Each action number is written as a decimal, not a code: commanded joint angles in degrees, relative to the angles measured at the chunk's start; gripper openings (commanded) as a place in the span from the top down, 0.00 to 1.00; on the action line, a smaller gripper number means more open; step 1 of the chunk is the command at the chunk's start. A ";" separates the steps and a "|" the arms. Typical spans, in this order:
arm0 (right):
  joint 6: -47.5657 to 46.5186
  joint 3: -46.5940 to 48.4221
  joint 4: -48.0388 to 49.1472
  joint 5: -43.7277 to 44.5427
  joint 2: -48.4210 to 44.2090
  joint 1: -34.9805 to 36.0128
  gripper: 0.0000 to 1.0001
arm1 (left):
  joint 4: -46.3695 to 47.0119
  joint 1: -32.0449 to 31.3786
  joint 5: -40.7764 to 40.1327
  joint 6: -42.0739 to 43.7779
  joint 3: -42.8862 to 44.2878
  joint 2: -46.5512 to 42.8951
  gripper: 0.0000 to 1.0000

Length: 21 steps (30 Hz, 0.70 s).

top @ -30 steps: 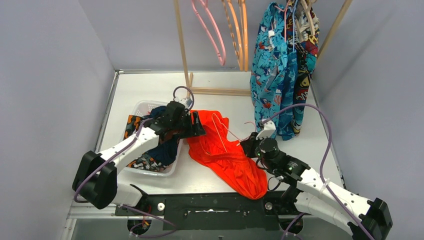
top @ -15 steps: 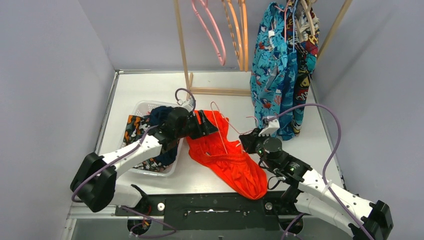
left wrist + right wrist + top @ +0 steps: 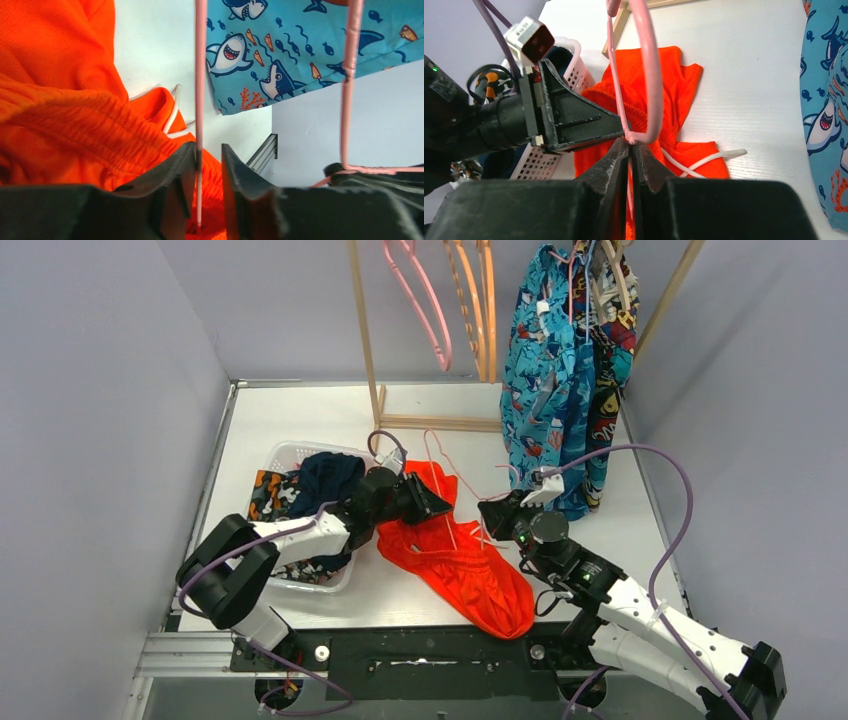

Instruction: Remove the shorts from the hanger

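The orange-red shorts [image 3: 455, 562] lie crumpled on the table, still threaded on a thin pink hanger [image 3: 441, 468]. My right gripper [image 3: 492, 517] is shut on the hanger's neck [image 3: 651, 75], just below its hook, above the shorts [image 3: 659, 85]. My left gripper [image 3: 440, 502] sits over the shorts' waistband [image 3: 65, 115]. Its jaws stand slightly apart around a straight bar of the hanger [image 3: 200, 75], which rests against the left finger [image 3: 180, 165]. In their own wrist views the grippers show as left [image 3: 209, 150] and right [image 3: 630, 145].
A white basket [image 3: 285, 452] at the left holds navy shorts [image 3: 325, 475] and a black printed pair [image 3: 268, 492]. A wooden rack [image 3: 365, 330] at the back carries empty hangers [image 3: 425, 310]. Teal shark shorts [image 3: 545, 390] and a comic-print pair [image 3: 610, 380] hang there, close behind my right arm.
My left gripper has moved right from the basket side, across the orange shorts, to the hanger bar. My right gripper has shifted slightly farther back with the hanger, which now stands more upright.
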 commanded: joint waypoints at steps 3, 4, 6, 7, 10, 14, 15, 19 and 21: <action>0.54 4.76 3.74 1.35 0.12 0.43 1.00 | 10.85 0.07 2.39 -4.08 -1.05 1.06 0.98; 0.85 4.93 3.58 1.22 0.09 0.43 1.00 | 10.57 0.25 2.28 -3.96 -1.14 0.88 1.00; 1.28 5.20 3.03 0.47 -0.02 0.43 0.92 | 10.33 0.75 1.88 -3.98 -1.04 0.30 1.00; 1.29 5.44 2.56 0.18 -0.03 0.41 0.82 | 9.57 1.06 1.35 -4.02 -0.89 -0.10 1.00; 1.92 7.40 -1.99 0.55 -0.22 0.43 0.61 | 7.75 2.80 -0.67 -4.39 -0.80 -1.56 1.00; 1.98 8.86 -7.69 1.08 -1.98 0.45 0.48 | 6.15 7.43 -3.12 -4.39 -0.13 -3.93 1.00; 2.10 8.74 -8.83 1.02 -2.68 0.43 0.46 | 5.42 8.49 -3.43 -3.91 0.43 -4.51 1.00; 4.49 6.65 -12.90 0.40 -6.53 0.50 0.44 | 2.85 11.59 -4.36 -2.88 2.31 -5.72 1.00; 5.71 4.89 -13.56 -0.59 -8.81 0.54 0.41 | 3.12 12.20 -4.10 -3.69 2.41 -5.78 1.00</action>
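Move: The left hand already has the hanger's long bar between its not-yet-shut fingers, and the right hand still grips the same hanger at its neck, below the hook. The shorts' middle lies about 8 cm back from the left hand, 2 cm to its right and some 9 cm below; the basket is roughly 32 cm to that hand's left and 2 cm back. From the right hand, the shorts are about 8 cm back, 8 cm left and 14 cm down. The left fingers shut on the hanger's long bar, and as the right hand rises some 3 cm it opens and lets go of the neck, ending just behind and to the right of where it held it. The left hand then quickens forward and left, about 9 cm in all and a little upward at the end, turning some 15 degrees counter-clockwise and drawing the hanger away from the right hand and out over the shorts. ##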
